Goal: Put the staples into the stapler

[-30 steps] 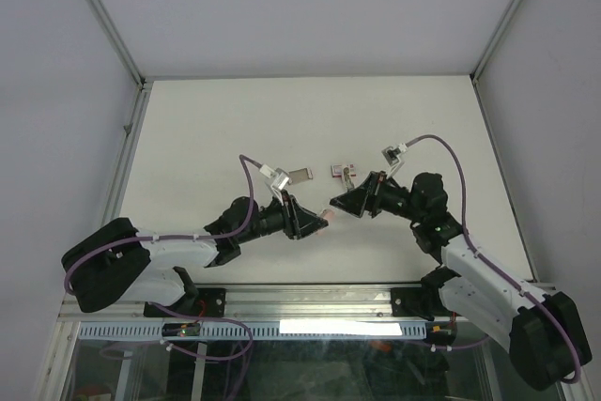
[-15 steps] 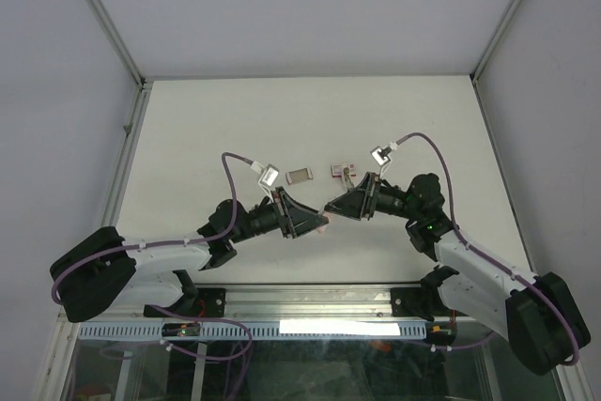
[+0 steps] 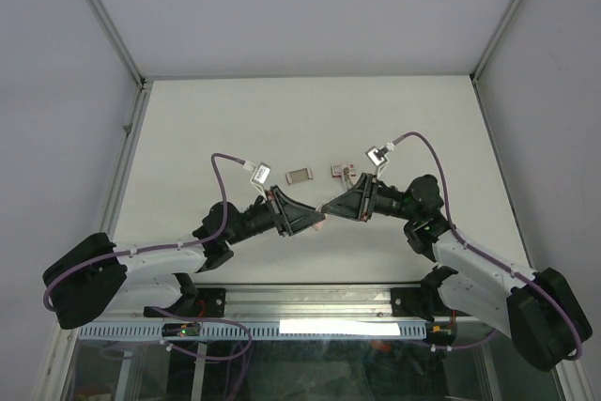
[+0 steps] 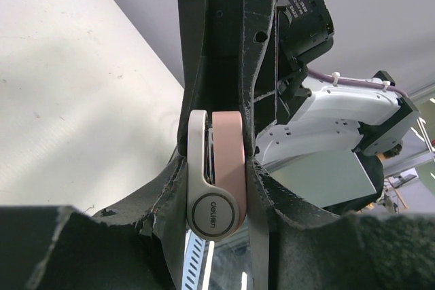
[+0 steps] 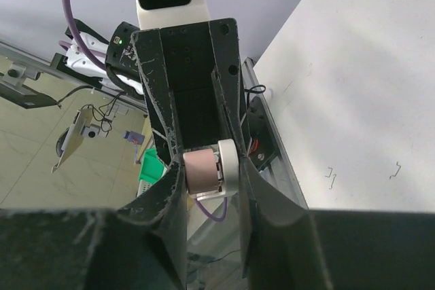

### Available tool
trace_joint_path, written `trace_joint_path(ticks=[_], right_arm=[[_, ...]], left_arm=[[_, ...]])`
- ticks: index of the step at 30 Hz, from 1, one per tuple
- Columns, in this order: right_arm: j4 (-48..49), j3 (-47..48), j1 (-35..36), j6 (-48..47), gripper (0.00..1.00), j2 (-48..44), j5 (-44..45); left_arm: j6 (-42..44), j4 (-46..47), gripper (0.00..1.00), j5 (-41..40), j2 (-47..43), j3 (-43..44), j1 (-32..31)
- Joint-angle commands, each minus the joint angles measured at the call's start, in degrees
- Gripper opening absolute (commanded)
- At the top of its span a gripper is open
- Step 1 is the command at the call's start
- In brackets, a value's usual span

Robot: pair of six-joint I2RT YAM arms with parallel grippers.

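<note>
The small pink-and-white stapler (image 3: 322, 217) hangs above the table's near middle, pinched from both ends. My left gripper (image 3: 315, 223) is shut on it, and in the left wrist view the stapler (image 4: 225, 168) stands between its fingers, the white side left and the pink side right. My right gripper (image 3: 329, 208) comes from the opposite side and is shut on the other end (image 5: 202, 171). The staples' greyish tray (image 3: 297, 175) and red-and-white sleeve (image 3: 341, 171) lie on the table behind the grippers. I cannot make out the staple strip itself.
The white table (image 3: 310, 119) is framed by metal rails, with one (image 3: 310, 300) at the near edge by the arm bases. Two tiny loose staples (image 5: 331, 176) (image 5: 396, 169) lie on the table to the right of my right gripper.
My right gripper has closed from wide open onto the stapler's free end. The left arm has lifted a little higher, still holding the stapler.
</note>
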Motion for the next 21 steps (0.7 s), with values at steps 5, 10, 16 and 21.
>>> trace_joint_path(ticks=[5,10,16,21], right_arm=[[-5.99,4.19,0.27,-1.85,0.15,-0.39,3.12],[-29.15,12.00,-2.15,-17.20,0.85,-3.82,11.64],[-48.33,19.45,-2.76,-29.64,0.86,-5.58,30.88],[-54.23,21.58,-2.76,-33.44,0.85,-3.68,44.50]], left_arm=[[3.41,-3.32,0.00,-2.31,-2.88,1.38,1.15],[4.33,-23.85,0.00,-4.24,-6.39,4.14,9.56],[14.58,-54.37,0.00,-18.31,-4.76,12.83,22.93],[21.03,-60.14,0.00,-24.32,5.22,18.65,29.63]])
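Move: The left hand holds the stapler by its hinge end, the free end shut between the right hand's pads, within a couple of centimetres of that hand's point. The brown tray lies on the table some 20 cm ahead of the left hand, 6 cm left and 21 cm below. From the right hand, the red-labelled box piece is roughly 21 cm ahead, 6 cm right, and the silver strip 17 cm ahead, 7 cm right, both about 22 cm down. Forward and left, sinking about 10 cm, the left arm sweeps the stapler some 15 cm each way towards bare table left of the tray, swinging counter-clockwise and dipping its fingertips while keeping its grip. The right fingers open wide and let go of the stapler; that hand withdraws about 9 cm forward and 5 cm right, turning clockwise with its tips dipping, towards the silver strip. ##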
